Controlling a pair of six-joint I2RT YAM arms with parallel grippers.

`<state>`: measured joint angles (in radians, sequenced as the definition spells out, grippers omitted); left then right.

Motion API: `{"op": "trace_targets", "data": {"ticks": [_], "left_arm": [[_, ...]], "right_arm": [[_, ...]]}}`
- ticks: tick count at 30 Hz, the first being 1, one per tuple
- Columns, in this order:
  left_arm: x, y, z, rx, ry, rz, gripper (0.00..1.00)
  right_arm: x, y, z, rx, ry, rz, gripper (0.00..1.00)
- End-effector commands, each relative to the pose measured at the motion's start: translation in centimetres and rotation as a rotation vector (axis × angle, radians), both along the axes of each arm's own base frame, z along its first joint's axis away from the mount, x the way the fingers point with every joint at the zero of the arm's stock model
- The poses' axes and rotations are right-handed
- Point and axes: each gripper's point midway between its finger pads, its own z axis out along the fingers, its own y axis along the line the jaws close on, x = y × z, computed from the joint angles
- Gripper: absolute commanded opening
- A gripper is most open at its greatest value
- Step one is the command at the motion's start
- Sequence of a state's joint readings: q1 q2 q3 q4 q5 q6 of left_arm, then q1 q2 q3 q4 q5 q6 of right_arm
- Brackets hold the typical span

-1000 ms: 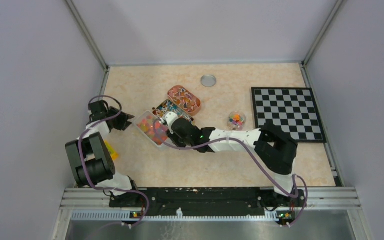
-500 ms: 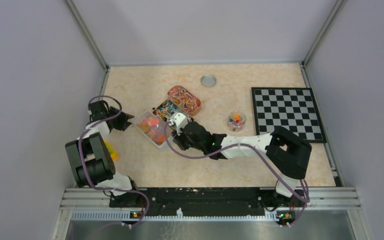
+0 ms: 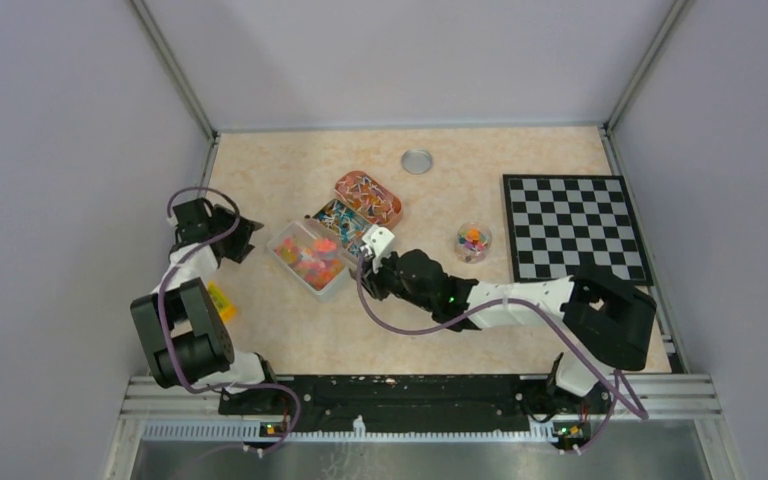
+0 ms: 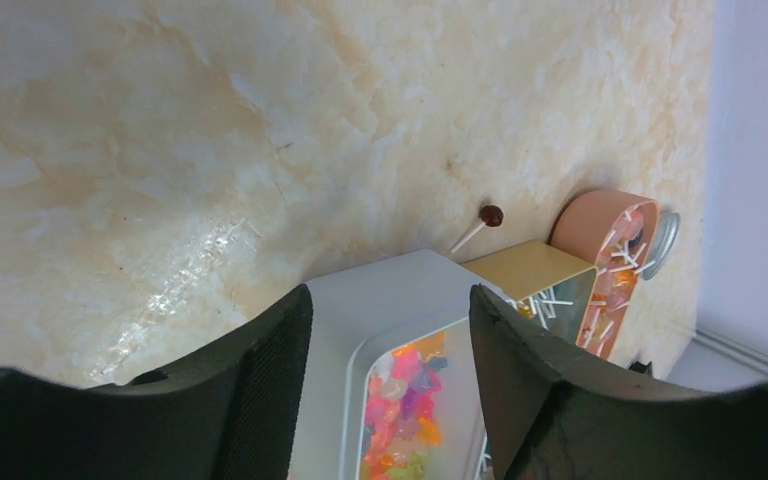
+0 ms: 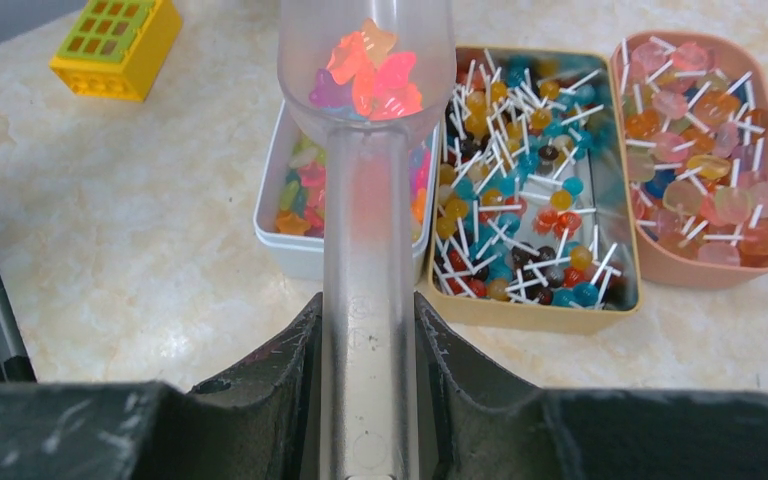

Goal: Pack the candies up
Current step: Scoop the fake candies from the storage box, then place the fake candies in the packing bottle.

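The candies (image 3: 312, 258) are small translucent sweets in pink, orange and yellow, filling a white tray (image 3: 332, 285) left of centre. My right gripper (image 3: 385, 262) is shut on the handle of a clear scoop (image 5: 365, 200). The scoop's bowl carries a few pink and orange candies (image 5: 365, 70) above the tray's (image 5: 295, 255) right edge. My left gripper (image 3: 243, 238) stands open just left of the tray. In the left wrist view a tray corner (image 4: 360, 310) lies between its fingers (image 4: 275, 360), reaching behind both fingertips.
A tan tin of lollipops (image 3: 345, 222) and a pink oval tin (image 3: 368, 197) stand against the tray's far side. A small clear cup of sweets (image 3: 473, 241), a round metal lid (image 3: 417, 161), a chessboard (image 3: 575, 228) and a yellow block (image 3: 222, 300) are also on the table. A loose lollipop (image 4: 490, 215) lies behind the tray.
My right gripper has risen with the scoop, out of the tray, carrying candies. My left gripper has opened.
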<state>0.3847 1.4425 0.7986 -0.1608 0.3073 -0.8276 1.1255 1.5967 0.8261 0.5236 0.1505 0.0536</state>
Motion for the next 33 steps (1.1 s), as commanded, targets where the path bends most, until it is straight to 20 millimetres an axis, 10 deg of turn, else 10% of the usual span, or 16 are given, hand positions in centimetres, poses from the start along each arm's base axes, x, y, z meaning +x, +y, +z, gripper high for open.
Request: {"op": "trace_targets", "data": {"ticks": [1,3,13,21,33], "left_arm": [[0.8,0.9,3.0,0.071,-0.062,-0.004,0.81],[0.8,1.0,3.6,0.085,-0.07,-0.007,0.98],[1.2,-1.1,8.9,0.206,-0.177,-0.125,0.99],[1.9,-8.1,14.4,0.252,-0.397,-0.389,0.99],[-1.1,-16.7,15.1,0.218,-0.466,-0.693,0.99]], "right_arm": [[0.4,-0.2,5.9,0.132,-0.084,-0.042,0.0],[0.7,-1.0,6.5,0.132,-0.09,-0.077,0.0],[1.9,-8.0,7.3,0.033,-0.045,-0.347,0.0],[0.9,-15.6,5.4,-0.092,0.107,-0.554,0.0],[-1.3,-23.7,5.1,-0.2,0.289,-0.793,0.0]]}}
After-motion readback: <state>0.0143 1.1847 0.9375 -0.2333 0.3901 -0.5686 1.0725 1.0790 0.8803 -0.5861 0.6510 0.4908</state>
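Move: Over the table at the right, the storage box (the round clear jar) lies from the right hand, which holds the loaded scoop, about 24 cm to the right, 15 cm ahead and 11 cm below. The white candy box is some 14 cm left of this hand and 9 cm ahead; the yellow lollipop box 7 cm left and 15 cm ahead. From the left hand, the storage box is about 55 cm right, 2 cm ahead; the white box 14 cm right, 4 cm back; both 5 cm lower. Carrying the loaded scoop away from the white box, the right hand sweeps about 22 cm right towards the storage box, arching up some 6 cm and sinking again, swinging roughly 40 degrees clockwise with its grip unchanged. The left hand opens fully, rises about 13 cm clear of the white box and, once lifting, goes 14 cm right, turning clockwise too. ##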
